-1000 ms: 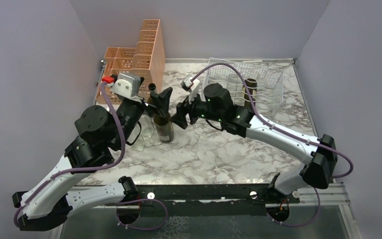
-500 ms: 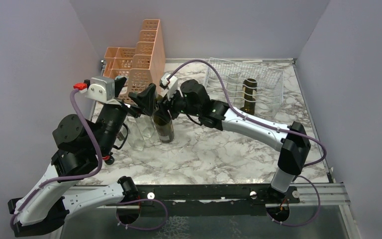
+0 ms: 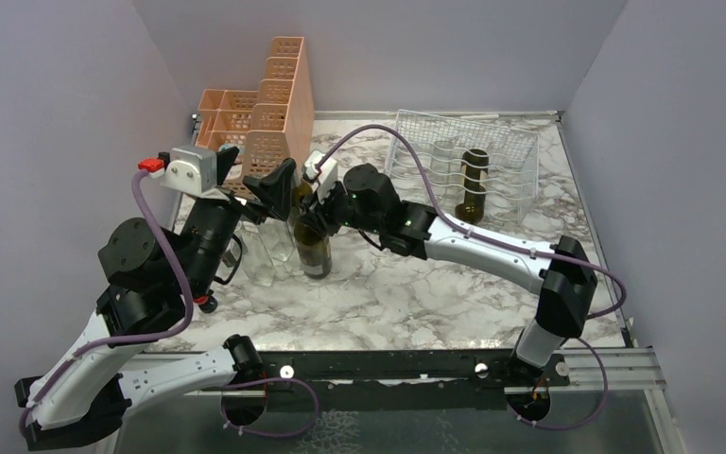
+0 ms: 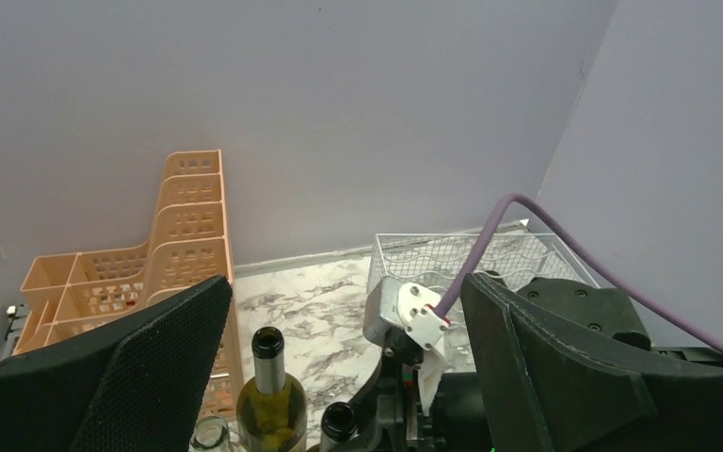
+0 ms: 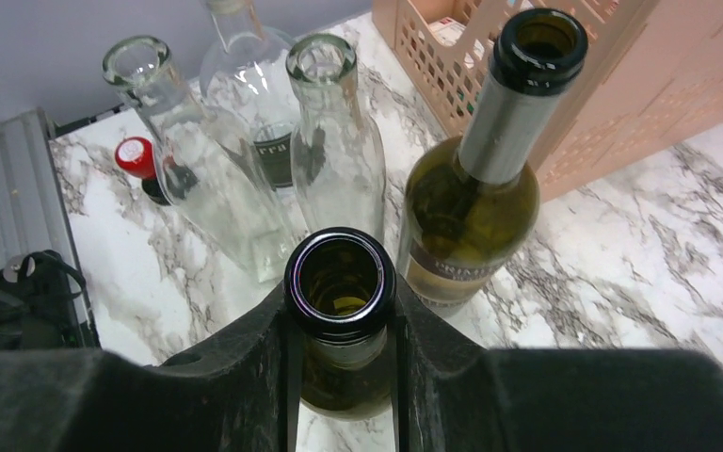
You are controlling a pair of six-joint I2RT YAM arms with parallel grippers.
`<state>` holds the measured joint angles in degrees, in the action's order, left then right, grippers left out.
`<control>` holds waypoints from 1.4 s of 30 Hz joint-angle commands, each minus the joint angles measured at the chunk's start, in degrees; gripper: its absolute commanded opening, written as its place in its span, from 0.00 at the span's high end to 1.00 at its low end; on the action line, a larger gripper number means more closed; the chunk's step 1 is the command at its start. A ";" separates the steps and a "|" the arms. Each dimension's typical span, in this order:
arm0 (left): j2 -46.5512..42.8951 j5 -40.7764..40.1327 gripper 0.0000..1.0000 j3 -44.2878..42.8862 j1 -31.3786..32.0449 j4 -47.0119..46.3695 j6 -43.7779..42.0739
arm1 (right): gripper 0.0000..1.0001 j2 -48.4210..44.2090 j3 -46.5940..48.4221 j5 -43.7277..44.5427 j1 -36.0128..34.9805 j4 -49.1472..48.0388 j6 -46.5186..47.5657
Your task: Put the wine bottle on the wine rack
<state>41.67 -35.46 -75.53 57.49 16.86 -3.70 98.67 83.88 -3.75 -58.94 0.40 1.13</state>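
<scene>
A dark green wine bottle (image 3: 315, 252) stands upright on the marble table, its open mouth (image 5: 339, 281) right under the right wrist camera. My right gripper (image 5: 339, 331) is shut on its neck, one finger pressed to each side just below the lip. The same neck (image 4: 339, 421) shows at the bottom of the left wrist view. My left gripper (image 4: 339, 377) hangs wide open above the group of bottles, holding nothing. The wire wine rack (image 3: 520, 151) sits at the back right, with one dark bottle (image 3: 474, 184) lying in it.
An olive labelled bottle (image 5: 475, 198) stands close beside the held one. Three clear glass bottles (image 5: 209, 174) and a small red-capped bottle (image 5: 137, 160) stand just beyond. A peach perforated organizer (image 3: 265, 109) fills the back left corner.
My right arm swung left to the bottle group and its jaws closed on the dark bottle's neck. The left arm drew back to the left early on, then stayed still and open.
</scene>
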 commanded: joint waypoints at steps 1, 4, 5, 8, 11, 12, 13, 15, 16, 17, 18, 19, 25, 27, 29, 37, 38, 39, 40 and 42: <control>-1.28 -1.15 0.01 0.84 0.16 0.06 -1.19 | 0.91 -6.59 -3.16 6.75 -0.58 -4.08 2.55; -1.48 -0.03 0.01 2.05 0.16 0.22 -1.17 | 0.93 -11.01 -6.84 10.44 -0.58 -4.59 2.45; -1.47 0.45 0.01 2.64 0.14 0.31 -1.02 | 0.94 -13.13 -8.10 11.92 -0.64 -4.60 2.14; -1.43 2.51 0.01 4.64 0.16 0.62 -0.10 | 0.94 -17.99 -12.22 17.71 -0.58 -4.23 0.82; -1.43 4.96 0.01 7.92 0.16 0.29 1.21 | 0.95 -23.06 -16.65 24.81 -0.59 -3.29 -1.01; -1.42 6.17 0.01 9.43 0.15 -0.02 1.66 | 0.95 -24.69 -18.16 26.15 -0.60 -3.10 -1.53; -1.26 7.06 0.01 11.00 0.16 -0.52 2.25 | 0.95 -26.36 -19.37 27.87 -0.57 -2.72 -2.25; -0.79 8.74 0.01 14.51 0.16 -2.05 3.88 | 0.95 -29.53 -21.54 31.27 -0.58 -1.82 -3.76; -0.31 9.52 0.01 16.23 0.16 -2.87 5.01 | 0.95 -31.02 -22.31 32.48 -0.57 -1.26 -4.57; 0.21 10.20 0.01 18.13 0.16 -3.93 6.21 | 0.95 -32.35 -23.26 33.71 -0.61 -0.69 -5.30; 0.61 11.02 0.01 20.26 0.16 -5.55 7.42 | 0.95 -33.63 -23.64 34.49 -0.61 0.08 -6.25; 0.87 12.84 0.01 22.51 0.16 -7.33 8.75 | 0.95 -34.60 -23.93 35.16 -0.63 1.02 -7.20; 3.54 24.83 0.01 33.81 0.16 -18.86 15.89 | 0.96 -39.42 -24.71 40.17 -0.57 8.09 -13.53; 3.95 28.14 0.01 37.73 0.16 -23.68 16.25 | 0.96 -40.53 -25.04 41.03 -0.57 10.27 -15.72; 4.51 31.15 0.01 41.82 0.16 -29.08 15.80 | 0.96 -41.63 -25.54 41.12 -0.59 11.34 -17.30; 14.19 38.77 0.01 48.35 0.16 -44.03 13.84 | 0.96 -43.77 -25.51 37.64 -0.64 12.81 -19.88; 15.64 39.53 0.01 48.18 0.18 -44.51 13.07 | 0.96 -43.89 -25.33 37.08 -0.64 12.97 -19.87; 17.23 40.33 0.01 48.05 0.16 -45.18 12.37 | 0.96 -44.17 -25.15 36.38 -0.61 12.91 -19.87; 18.64 40.65 0.01 47.95 0.16 -45.81 11.98 | 0.96 -44.35 -25.02 35.52 -0.57 12.89 -19.77; 20.83 40.74 0.01 48.00 0.16 -47.68 11.61 | 0.96 -45.08 -24.77 33.80 -0.58 12.66 -19.62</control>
<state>58.85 1.04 -27.33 57.49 -22.22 9.80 56.73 57.63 33.04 -59.51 16.95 -16.86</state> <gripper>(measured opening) 0.987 0.345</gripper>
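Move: The right hand already holds the wine bottle by its neck, the bottle's middle about 13 cm below; the wire rack's middle lies some 22 cm ahead, 32 cm right and 18 cm lower. A second dark bottle stands about 9 cm ahead, 3 cm left and 13 cm down. From the empty left hand, the held bottle's middle is roughly 7 cm ahead, 3 cm right and 36 cm below; the second bottle is 16 cm straight ahead and 35 cm below. Keeping its pinch on the bottle's neck, the right hand carries it about 23 cm to the right, away from the standing bottles, rising slightly and turning some 40 degrees clockwise. The left hand sinks about 32 cm and swings 19 cm right towards the bottle's body, turning clockwise and tipping down, fingers staying wide open without touching it. ##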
